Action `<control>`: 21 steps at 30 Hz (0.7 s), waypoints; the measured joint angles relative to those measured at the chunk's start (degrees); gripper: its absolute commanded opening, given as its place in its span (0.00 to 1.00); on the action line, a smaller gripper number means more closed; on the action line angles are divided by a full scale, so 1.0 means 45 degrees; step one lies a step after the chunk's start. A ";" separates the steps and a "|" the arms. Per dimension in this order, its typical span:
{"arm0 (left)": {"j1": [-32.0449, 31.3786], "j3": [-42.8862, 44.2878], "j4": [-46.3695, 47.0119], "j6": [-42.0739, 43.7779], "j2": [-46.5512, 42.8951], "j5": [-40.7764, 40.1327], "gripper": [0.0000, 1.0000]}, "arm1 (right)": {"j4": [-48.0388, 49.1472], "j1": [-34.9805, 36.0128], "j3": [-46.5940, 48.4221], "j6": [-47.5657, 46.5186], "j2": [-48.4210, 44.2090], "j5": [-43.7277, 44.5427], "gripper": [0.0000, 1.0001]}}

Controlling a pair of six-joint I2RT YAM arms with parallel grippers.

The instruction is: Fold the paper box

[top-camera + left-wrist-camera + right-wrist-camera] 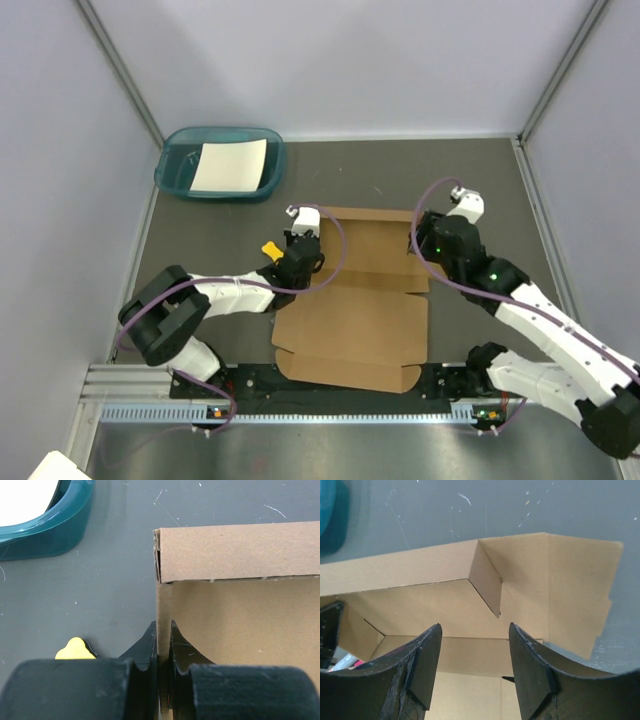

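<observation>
The paper box [360, 310] is a brown cardboard sheet lying flat in the middle of the table, its far wall [235, 552] folded up. My left gripper [303, 262] sits at the box's far left corner. It is shut [164, 627] on the thin upright edge of the left side flap. My right gripper [420, 240] hovers at the far right corner. Its jaws stand open [475, 626] with nothing between them, and they point at a small corner flap [485, 580] turned inward. The right side flap [580, 590] is partly raised.
A teal tray [175, 180] holding a white paper sheet [230, 165] stands at the back left; its rim [55, 535] shows in the left wrist view. A small yellow piece [270, 249] lies just left of my left gripper. Grey walls enclose the table.
</observation>
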 measured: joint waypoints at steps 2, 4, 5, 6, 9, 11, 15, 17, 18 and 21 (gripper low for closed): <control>-0.0005 0.0005 -0.0044 -0.0063 0.0000 -0.0053 0.00 | -0.0321 0.0000 -0.0005 -0.0034 -0.0709 0.0151 0.57; 0.0010 0.0024 -0.0131 -0.0223 -0.0005 -0.0068 0.00 | -0.0447 0.0000 -0.0155 0.0019 -0.1345 0.0257 0.57; 0.0029 0.0044 -0.0189 -0.0389 -0.0010 -0.0068 0.00 | -0.0471 0.0000 -0.0316 0.0087 -0.1559 0.0291 0.56; 0.0083 0.0053 -0.0277 -0.0563 -0.0044 -0.0039 0.00 | -0.0549 0.0000 -0.0578 0.0185 -0.1719 0.0321 0.56; 0.0340 -0.0083 -0.0471 -0.1171 -0.0291 0.0151 0.00 | -0.0840 0.0000 -0.1350 0.0627 -0.1821 0.0350 0.54; 0.0461 -0.0296 -0.0408 -0.1491 -0.0486 0.0209 0.00 | -0.1049 0.0000 -0.1875 0.0967 -0.1656 0.0330 0.53; 0.0534 -0.0593 -0.0296 -0.1933 -0.0709 0.0175 0.00 | -0.1481 0.0000 -0.2730 0.1855 -0.1559 0.0146 0.54; 0.0534 -0.0646 -0.0238 -0.2045 -0.0724 0.0121 0.00 | -0.1520 0.0000 -0.2914 0.2263 -0.1360 0.0083 0.55; 0.0534 -0.0670 -0.0204 -0.2069 -0.0729 0.0092 0.00 | -0.1545 0.0000 -0.2939 0.2414 -0.1214 0.0073 0.55; 0.0534 -0.0714 -0.0117 -0.2084 -0.0729 0.0044 0.00 | -0.1360 0.0000 -0.2987 0.2744 -0.0748 0.0078 0.56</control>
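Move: The front panel's right edge, near its back corner, lies about 16 cm below the right gripper, some 6 cm back and 2 cm to its right. The back flap's right corner is about 9 cm ahead of this gripper, 1 cm left and 8 cm lower. The left gripper still pinches the left side wall at its fingertips; a yellow block sits about 8 cm to its left, 1 cm ahead and 10 cm down, while that front panel edge lies some 25 cm right, 12 cm back and 9 cm down. Lift the right gripper slightly clear, drawing it back and right, then drop it past the right side wall towards the front panel's right edge, ending about 10 cm lower and 5 cm back, fingers tipping further down and still half open. Keep the left pinch on the left side wall and carry it about 2 cm left, rolling the hand's left side down some 10 degrees. ##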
